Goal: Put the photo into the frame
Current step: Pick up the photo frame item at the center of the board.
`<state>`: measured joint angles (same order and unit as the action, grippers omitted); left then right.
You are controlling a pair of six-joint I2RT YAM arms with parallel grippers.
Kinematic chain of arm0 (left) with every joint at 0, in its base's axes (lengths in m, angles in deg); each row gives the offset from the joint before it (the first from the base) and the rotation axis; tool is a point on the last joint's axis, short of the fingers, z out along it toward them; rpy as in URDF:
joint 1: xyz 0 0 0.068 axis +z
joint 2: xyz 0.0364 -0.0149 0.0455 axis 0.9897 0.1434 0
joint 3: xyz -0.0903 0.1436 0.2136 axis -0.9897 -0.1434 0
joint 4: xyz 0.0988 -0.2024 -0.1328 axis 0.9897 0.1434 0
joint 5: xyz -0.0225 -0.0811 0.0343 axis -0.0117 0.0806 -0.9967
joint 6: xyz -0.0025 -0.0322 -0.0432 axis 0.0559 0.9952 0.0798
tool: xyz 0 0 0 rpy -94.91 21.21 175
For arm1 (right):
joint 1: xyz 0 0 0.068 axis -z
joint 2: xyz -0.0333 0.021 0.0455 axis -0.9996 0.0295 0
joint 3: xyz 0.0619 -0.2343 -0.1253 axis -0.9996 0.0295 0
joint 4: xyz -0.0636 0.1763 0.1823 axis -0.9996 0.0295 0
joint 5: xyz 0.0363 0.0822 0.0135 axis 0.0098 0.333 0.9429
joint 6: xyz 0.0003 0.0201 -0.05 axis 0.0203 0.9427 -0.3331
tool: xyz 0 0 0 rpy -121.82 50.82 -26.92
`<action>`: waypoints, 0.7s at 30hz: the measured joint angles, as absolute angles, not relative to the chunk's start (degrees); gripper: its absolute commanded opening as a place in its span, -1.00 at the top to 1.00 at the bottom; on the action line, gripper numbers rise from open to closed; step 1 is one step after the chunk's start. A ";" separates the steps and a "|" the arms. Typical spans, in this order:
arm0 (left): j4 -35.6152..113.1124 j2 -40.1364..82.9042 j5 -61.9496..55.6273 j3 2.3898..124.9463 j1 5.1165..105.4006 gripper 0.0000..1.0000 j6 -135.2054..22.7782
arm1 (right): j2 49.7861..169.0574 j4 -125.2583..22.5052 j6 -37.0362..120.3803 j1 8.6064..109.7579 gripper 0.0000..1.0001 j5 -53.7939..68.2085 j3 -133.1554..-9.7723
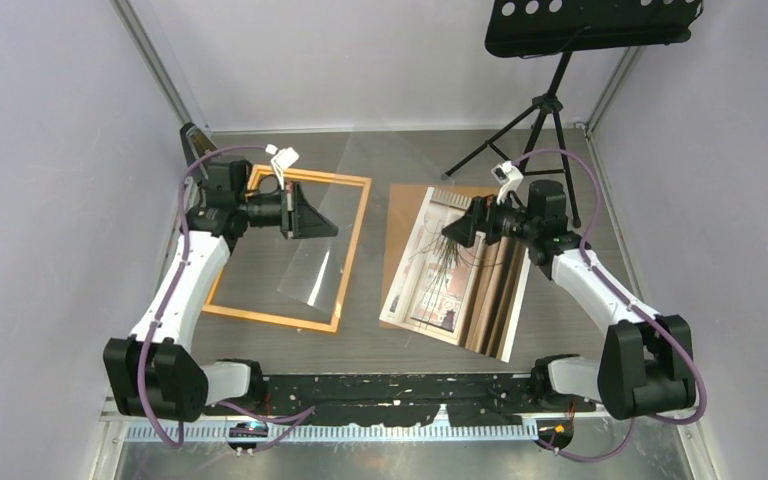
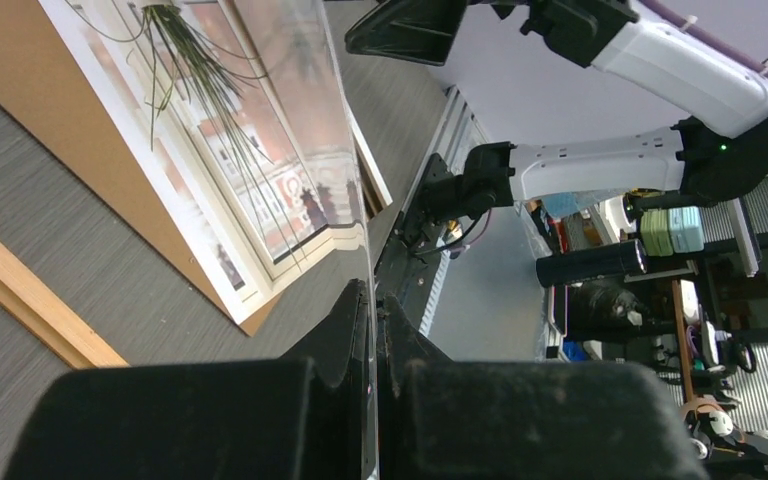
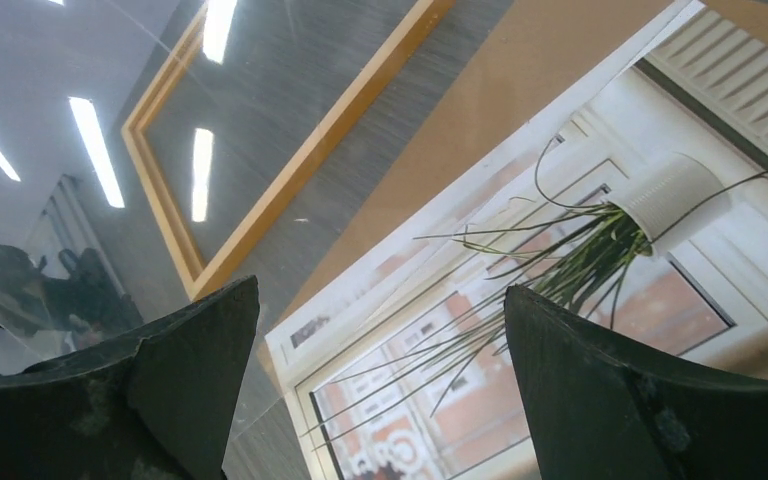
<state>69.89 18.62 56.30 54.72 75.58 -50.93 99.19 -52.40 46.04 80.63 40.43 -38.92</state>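
The orange frame (image 1: 270, 318) lies flat on the left of the table and is empty inside. My left gripper (image 1: 322, 220) hovers over it, shut on the edge of a clear sheet (image 1: 325, 265) that stands tilted above the frame. In the left wrist view the sheet (image 2: 345, 130) runs edge-on between the closed fingers (image 2: 345, 330). The photo (image 1: 450, 270) of a window and spiky plant lies face up on a brown backing board (image 1: 402, 240) to the right. My right gripper (image 1: 452, 235) hangs open well above the photo (image 3: 560, 330), nothing between its fingers (image 3: 190, 350).
A black music stand with a tripod (image 1: 545, 110) stands at the back right. Grey walls close in the table on three sides. The frame's orange rail (image 3: 290, 190) and the backing board (image 3: 520, 90) lie close together with a strip of table between them.
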 measured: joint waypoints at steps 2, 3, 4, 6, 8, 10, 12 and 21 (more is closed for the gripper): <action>69.71 17.13 57.35 54.61 76.83 1.00 -50.41 | 100.39 -55.50 48.77 80.32 -0.99 41.48 -38.24; 69.17 16.37 57.92 54.35 77.48 1.00 -49.97 | 101.11 -57.14 50.17 79.99 -0.99 42.13 -37.98; 68.51 15.69 58.36 54.00 77.97 1.00 -49.31 | 101.79 -58.74 51.63 79.71 -1.00 42.59 -37.85; 66.11 13.85 59.06 52.45 79.17 1.00 -47.08 | 103.06 -62.15 54.26 79.07 -1.00 43.51 -37.43; 63.83 12.39 59.41 50.90 79.91 1.00 -45.03 | 104.20 -65.67 56.77 78.20 -1.00 44.34 -36.80; 60.64 11.03 59.58 48.91 80.52 1.00 -42.25 | 105.83 -70.78 60.14 77.30 -1.00 45.32 -35.38; 56.56 9.88 59.75 46.50 80.98 1.00 -38.84 | 107.61 -75.09 63.17 76.93 -1.00 46.07 -33.74; 43.88 8.72 57.63 40.82 84.39 1.00 -27.28 | 112.00 -89.45 72.59 76.50 -1.00 48.78 -29.00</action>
<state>43.88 8.72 57.63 40.82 84.39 -27.28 112.00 -89.45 72.59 76.50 48.78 -29.00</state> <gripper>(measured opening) 0.002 0.999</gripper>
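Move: The left gripper already holds the clear sheet by its left edge. From this hand the wooden frame's middle lies about 11 cm ahead, 11 cm left and 25 cm down. For the open right gripper, the clear sheet's middle is some 14 cm left, 4 cm back and a few centimetres higher. The photo lies almost straight beneath the right gripper, 16 cm down and 2 cm to its right. Bring the wide-open right gripper about 5 cm left after the sheet's free right edge, sinking some 2 cm late on and rolling about 20 degrees so its left side rises. Don't close. Meanwhile keep the left grip shut on the sheet and draw it 3 cm left and slightly up, swinging counter-clockwise about 10 degrees. ##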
